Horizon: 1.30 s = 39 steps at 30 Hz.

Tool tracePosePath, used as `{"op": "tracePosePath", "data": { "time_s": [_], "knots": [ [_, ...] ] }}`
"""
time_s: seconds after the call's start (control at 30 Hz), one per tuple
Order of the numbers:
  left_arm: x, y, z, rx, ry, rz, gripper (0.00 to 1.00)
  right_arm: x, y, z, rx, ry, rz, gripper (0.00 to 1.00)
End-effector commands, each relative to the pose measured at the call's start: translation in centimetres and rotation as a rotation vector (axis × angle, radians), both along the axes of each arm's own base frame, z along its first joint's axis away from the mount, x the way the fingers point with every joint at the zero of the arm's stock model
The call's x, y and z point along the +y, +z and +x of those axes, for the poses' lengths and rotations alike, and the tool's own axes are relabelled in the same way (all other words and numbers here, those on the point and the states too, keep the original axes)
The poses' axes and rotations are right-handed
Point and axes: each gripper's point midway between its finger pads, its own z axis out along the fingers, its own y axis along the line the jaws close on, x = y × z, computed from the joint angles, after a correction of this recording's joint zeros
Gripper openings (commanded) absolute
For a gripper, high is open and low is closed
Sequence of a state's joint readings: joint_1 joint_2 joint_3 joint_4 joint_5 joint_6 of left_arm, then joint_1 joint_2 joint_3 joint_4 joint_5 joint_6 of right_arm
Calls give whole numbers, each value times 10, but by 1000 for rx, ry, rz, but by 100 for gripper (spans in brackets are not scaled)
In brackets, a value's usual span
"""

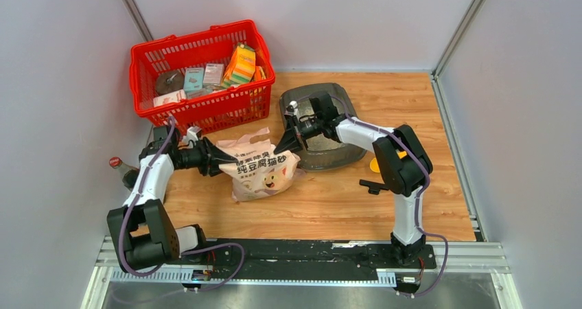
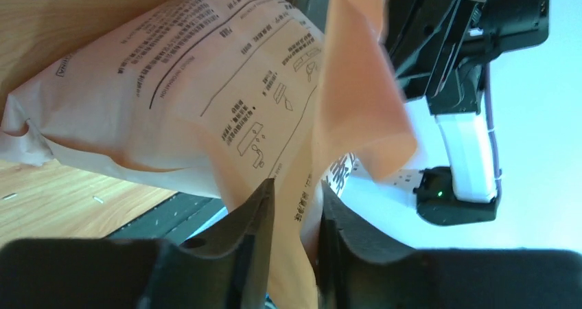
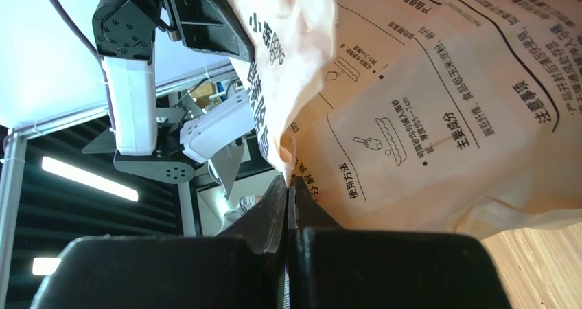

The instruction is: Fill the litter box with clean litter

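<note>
The litter box [image 1: 341,154] is a dark grey tray at the middle back, partly hidden by my right arm; I see no clean litter in it. The clean litter is in a beige paper bag [image 1: 264,168] printed with a cartoon cat, which lies in front of the box, between both grippers. My left gripper [image 1: 221,159] is opening at the bag's left top corner; the paper [image 2: 171,89] is loose between the jaws [image 2: 295,199]. My right gripper [image 1: 283,144] is pinched tight on the bag's right top edge [image 3: 446,103], jaws together [image 3: 288,185].
A red mesh basket [image 1: 206,110] with boxes stands at the back left, next to the litter box. A yellow scoop [image 1: 375,165] lies on the table behind my right arm. A bottle [image 1: 118,165] stands at the left edge. Grey walls enclose the wooden table.
</note>
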<state>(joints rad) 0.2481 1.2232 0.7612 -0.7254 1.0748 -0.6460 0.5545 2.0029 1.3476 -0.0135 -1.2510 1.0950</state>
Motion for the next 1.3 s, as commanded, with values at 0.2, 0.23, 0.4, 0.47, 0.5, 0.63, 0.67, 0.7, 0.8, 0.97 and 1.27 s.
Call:
{"op": "tracePosePath", "data": {
  "time_s": [0.2, 0.23, 0.4, 0.47, 0.5, 0.63, 0.67, 0.7, 0.8, 0.97, 1.27],
  "knots": [
    [22, 60, -35, -512, -276, 409, 48, -11, 20, 7, 32, -11, 14, 0],
    [30, 61, -39, -557, -294, 506, 50, -11, 18, 7, 44, -9, 11, 0],
    [25, 92, -49, -944, -349, 679, 70, -11, 10, 9, 103, -15, -9, 0],
    [11, 102, -48, -1085, -438, 701, 72, -11, 7, 9, 112, -18, -15, 0],
    [9, 107, -39, -1142, -457, 732, 73, -10, 6, 11, 111, -22, -17, 0],
    [-3, 118, -26, -1295, -666, 845, 74, -9, 10, 14, 95, -26, -13, 0],
    [-4, 116, -21, -1362, -733, 878, 74, -9, 11, 14, 91, -25, -11, 0],
    [-12, 112, -18, -1409, -797, 874, 74, -9, 11, 14, 93, -28, -14, 0],
    [-24, 99, -3, -1512, -940, 919, 75, -10, 9, 14, 102, -34, -23, 0],
    [-49, 73, 0, -1558, -1114, 850, 75, -13, 10, 10, 104, -38, -25, 0],
    [-60, 17, 1, -1555, -1302, 842, 75, -17, 5, 5, 120, -43, -41, 0]
  ]
}}
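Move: The litter bag's middle lies about 8 cm to the left hand's right, some 2 cm nearer the base and 8 cm below it; from the right hand, pinching the bag's right top corner, it is roughly 4 cm left, 5 cm back and 8 cm down. From the left hand, the litter box is some 26 cm right, 18 cm ahead and 12 cm lower, the red basket about 12 cm left, 27 cm ahead and 6 cm lower. The bag's left top edge comes free of the left hand's already parting fingers, which spread wide as the hand lifts some 10 cm and draws back. Then it swings forward, right and down over the bag towards the right gripper, rolling about 120 degrees around its own pointing direction, clockwise looking along the fingers. The right hand keeps its pinch, almost still. ##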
